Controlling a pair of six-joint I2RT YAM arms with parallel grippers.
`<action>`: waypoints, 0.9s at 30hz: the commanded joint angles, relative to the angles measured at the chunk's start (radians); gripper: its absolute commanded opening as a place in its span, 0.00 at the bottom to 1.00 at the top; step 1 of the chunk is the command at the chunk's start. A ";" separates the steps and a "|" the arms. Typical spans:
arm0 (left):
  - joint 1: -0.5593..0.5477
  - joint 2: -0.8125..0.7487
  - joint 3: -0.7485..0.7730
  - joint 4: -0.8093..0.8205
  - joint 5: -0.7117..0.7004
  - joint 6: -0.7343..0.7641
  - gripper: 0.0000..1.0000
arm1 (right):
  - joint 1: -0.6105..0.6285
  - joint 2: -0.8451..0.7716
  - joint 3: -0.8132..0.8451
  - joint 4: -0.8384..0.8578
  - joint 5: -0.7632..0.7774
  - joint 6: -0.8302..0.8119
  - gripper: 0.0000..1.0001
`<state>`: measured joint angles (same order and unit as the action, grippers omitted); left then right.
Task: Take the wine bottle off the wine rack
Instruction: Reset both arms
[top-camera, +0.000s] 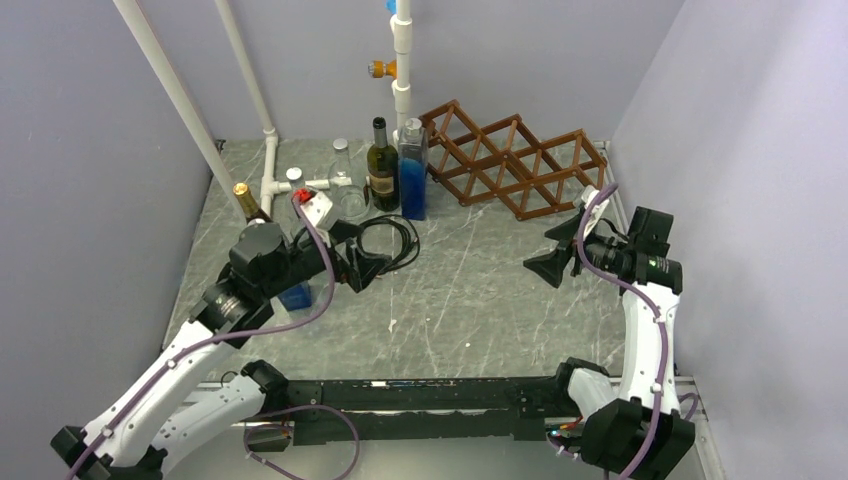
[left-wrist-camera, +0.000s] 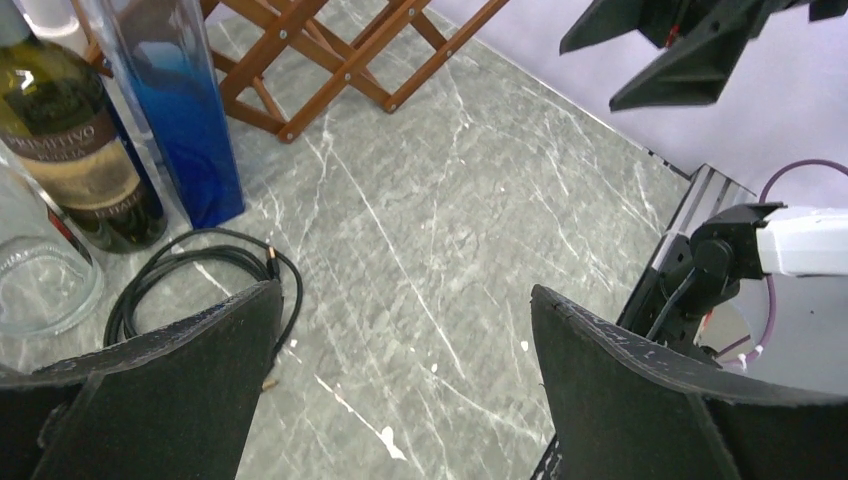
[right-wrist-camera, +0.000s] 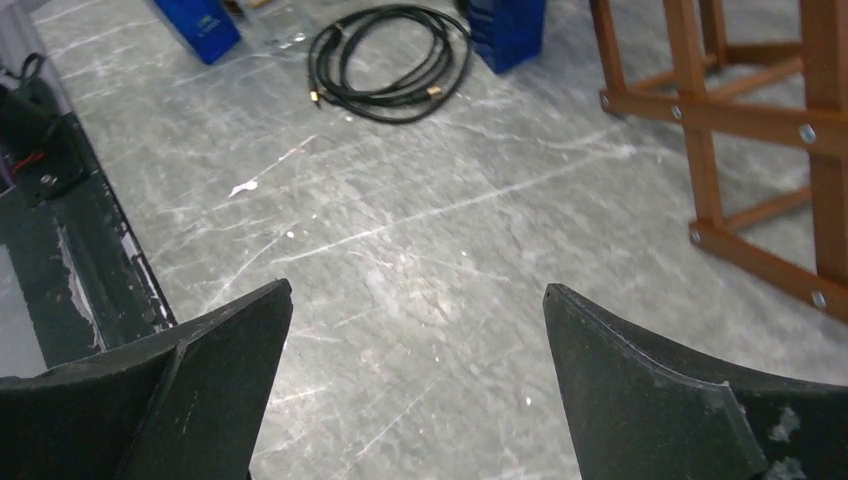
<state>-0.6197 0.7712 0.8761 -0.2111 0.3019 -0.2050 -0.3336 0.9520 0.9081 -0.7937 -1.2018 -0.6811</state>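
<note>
The brown wooden wine rack (top-camera: 512, 160) (left-wrist-camera: 340, 60) (right-wrist-camera: 700, 120) stands at the back right, and no bottle shows in its cells. A dark green wine bottle (top-camera: 381, 165) (left-wrist-camera: 80, 150) with a tan label stands upright on the table just left of the rack. My left gripper (top-camera: 357, 267) (left-wrist-camera: 405, 290) is open over bare table in front of that bottle, with nothing between its fingers. Near the rack's right end, my right gripper (top-camera: 553, 263) (right-wrist-camera: 417, 288) is also open and empty, well above the table.
A tall blue-tinted bottle (top-camera: 413, 170) (left-wrist-camera: 195, 130) stands between the wine bottle and the rack. A coiled black cable (top-camera: 395, 240) (right-wrist-camera: 390, 60) lies in front of them. Clear glassware (top-camera: 345, 185), white pipes (top-camera: 270, 150), a gold-capped bottle (top-camera: 248, 203) and another blue-tinted bottle (top-camera: 297, 296) crowd the left.
</note>
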 joint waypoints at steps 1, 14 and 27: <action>-0.005 -0.095 -0.070 -0.004 0.011 -0.021 1.00 | -0.010 -0.057 0.069 0.060 0.183 0.211 1.00; -0.005 -0.242 -0.221 0.023 -0.007 -0.038 1.00 | -0.073 -0.121 0.120 0.032 0.222 0.336 1.00; -0.005 -0.281 -0.267 -0.026 -0.031 -0.008 0.99 | -0.154 -0.217 0.067 0.150 0.241 0.587 1.00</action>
<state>-0.6216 0.5049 0.6079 -0.2462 0.2798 -0.2268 -0.4660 0.7605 0.9882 -0.7158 -0.9516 -0.2081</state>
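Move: Both hands are empty. From the left hand the far blue bottle, newly stood up, is about 18 cm ahead, 8 cm right and 10 cm lower; the dark wine bottle stands some 6 cm to the left of it, and the cable coil lies 12 cm ahead of the hand, 22 cm below. From the right hand that blue bottle is roughly 18 cm ahead and 29 cm left, and the empty rack 25 cm ahead, 3 cm left. The open left hand goes on drawing back and to its left, away from the far blue bottle, about 4 cm in all, then sinks nearly straight down, about 6.5 cm altogether over bare table. Meanwhile the right hand, also open, shifts some 5 cm to its right and rises as much, swinging clockwise about 25 degrees so that its fingers turn more forward; neither touches anything. ##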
